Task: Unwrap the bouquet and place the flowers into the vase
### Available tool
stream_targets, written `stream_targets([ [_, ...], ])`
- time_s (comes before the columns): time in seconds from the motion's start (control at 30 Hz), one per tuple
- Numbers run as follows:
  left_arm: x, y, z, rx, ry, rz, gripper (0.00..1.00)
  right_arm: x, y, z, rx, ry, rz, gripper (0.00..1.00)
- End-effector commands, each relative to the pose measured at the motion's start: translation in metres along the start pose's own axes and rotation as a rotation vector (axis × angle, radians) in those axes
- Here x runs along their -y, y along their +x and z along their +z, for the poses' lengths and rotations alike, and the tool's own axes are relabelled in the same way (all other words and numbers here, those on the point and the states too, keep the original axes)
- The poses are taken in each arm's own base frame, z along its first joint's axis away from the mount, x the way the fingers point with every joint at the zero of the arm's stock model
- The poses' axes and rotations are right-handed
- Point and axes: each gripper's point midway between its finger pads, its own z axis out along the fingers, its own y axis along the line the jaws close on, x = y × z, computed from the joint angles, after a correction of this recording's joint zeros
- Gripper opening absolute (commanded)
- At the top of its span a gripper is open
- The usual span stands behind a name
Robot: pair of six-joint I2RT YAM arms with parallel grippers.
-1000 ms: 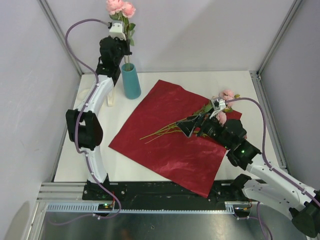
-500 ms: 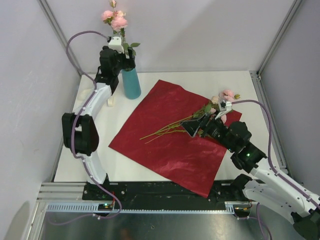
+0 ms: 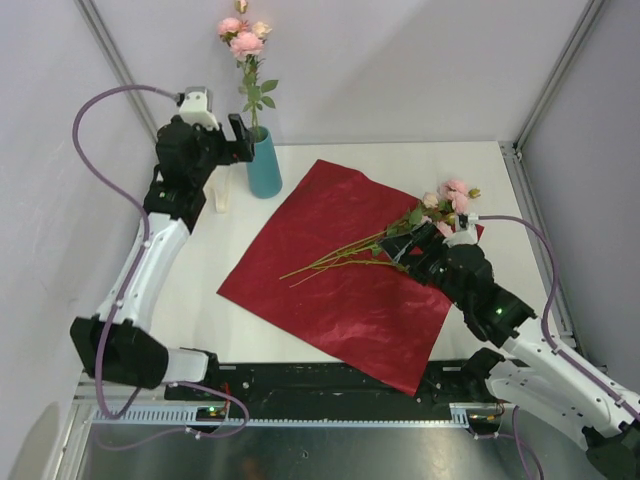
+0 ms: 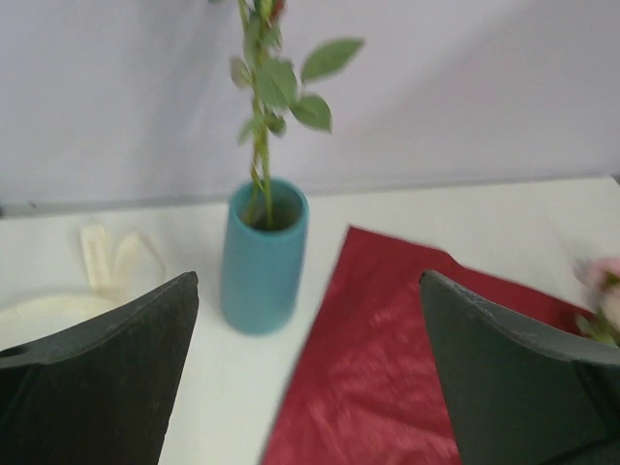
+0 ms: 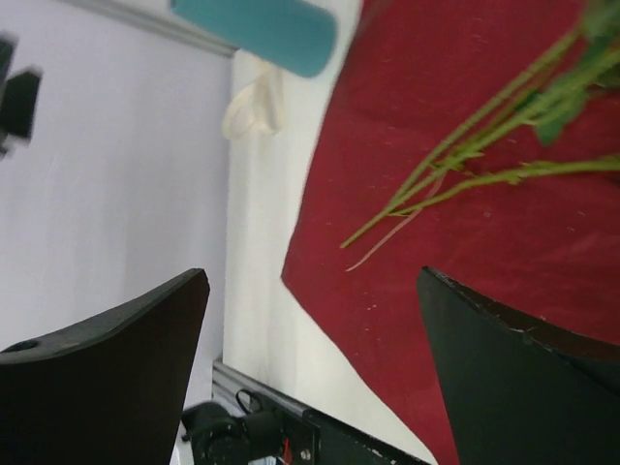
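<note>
The teal vase (image 3: 264, 165) stands at the back left of the table with one pink-bloomed rose (image 3: 246, 42) upright in it. My left gripper (image 3: 236, 142) hovers open just left of the vase (image 4: 262, 257), nothing between its fingers (image 4: 97, 387). The dark red wrapping sheet (image 3: 345, 285) lies spread flat. On it lie the other flowers, stems (image 3: 335, 262) pointing left and blooms (image 3: 452, 196) at the sheet's right corner. My right gripper (image 3: 402, 248) is open over the stems' upper part. In the right wrist view the stems (image 5: 465, 165) lie beyond my fingertips, not between them.
A cream ribbon (image 3: 222, 200) lies on the white table left of the vase, also seen as a cream ribbon (image 4: 107, 257) in the left wrist view. Grey walls and metal frame posts (image 3: 120, 70) close in the back and sides. A black rail (image 3: 330, 380) runs along the near edge.
My left gripper opened and let go of the rose, which now stands in the vase, then drew back to the left. My right gripper slid right along the stems toward the blooms.
</note>
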Motion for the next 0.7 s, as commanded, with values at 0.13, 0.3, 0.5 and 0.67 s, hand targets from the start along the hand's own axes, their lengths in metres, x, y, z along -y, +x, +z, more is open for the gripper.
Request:
stream_targets([
  [0.13, 0.071, 0.065, -0.08, -0.204, 0.296, -0.215, 1.0, 0.081, -0.003, 0.011, 0.119, 0.369, 0.196, 0.94],
  [0.3, 0.094, 0.11, -0.118, -0.307, 0.417, -0.279, 1.0, 0.111, 0.005, 0.024, 0.127, 0.484, 0.22, 0.86],
  [0.5, 0.096, 0.141, -0.144, -0.329, 0.44, -0.245, 1.0, 0.137, 0.011, 0.043, 0.152, 0.525, 0.291, 0.62],
  [0.67, 0.089, 0.147, -0.148, -0.318, 0.4, -0.243, 1.0, 0.143, -0.006, 0.064, 0.194, 0.491, 0.23, 0.49],
])
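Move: The vase I have just filled stands about 15 cm ahead of my left hand, 2 cm to its right and 26 cm lower, with the ribbon 13 cm ahead, 12 cm left. The bare stems on the red wrapper lie some 13 cm back, 17 cm right and 36 cm down. From my right hand, the near stem's leafy part is roughly 8 cm ahead, 7 cm right, 23 cm below; the far stems' leaves are 16 cm ahead, 2 cm right. I drop my right hand about 15 cm towards the near stem, drifting a little right and forward, tipping it down and turning it clockwise while its fingers close to about half open, still empty. My open left hand draws back from the vase some 17 cm, sinking and moving right towards the bare stems, tipping down and swinging clockwise. ##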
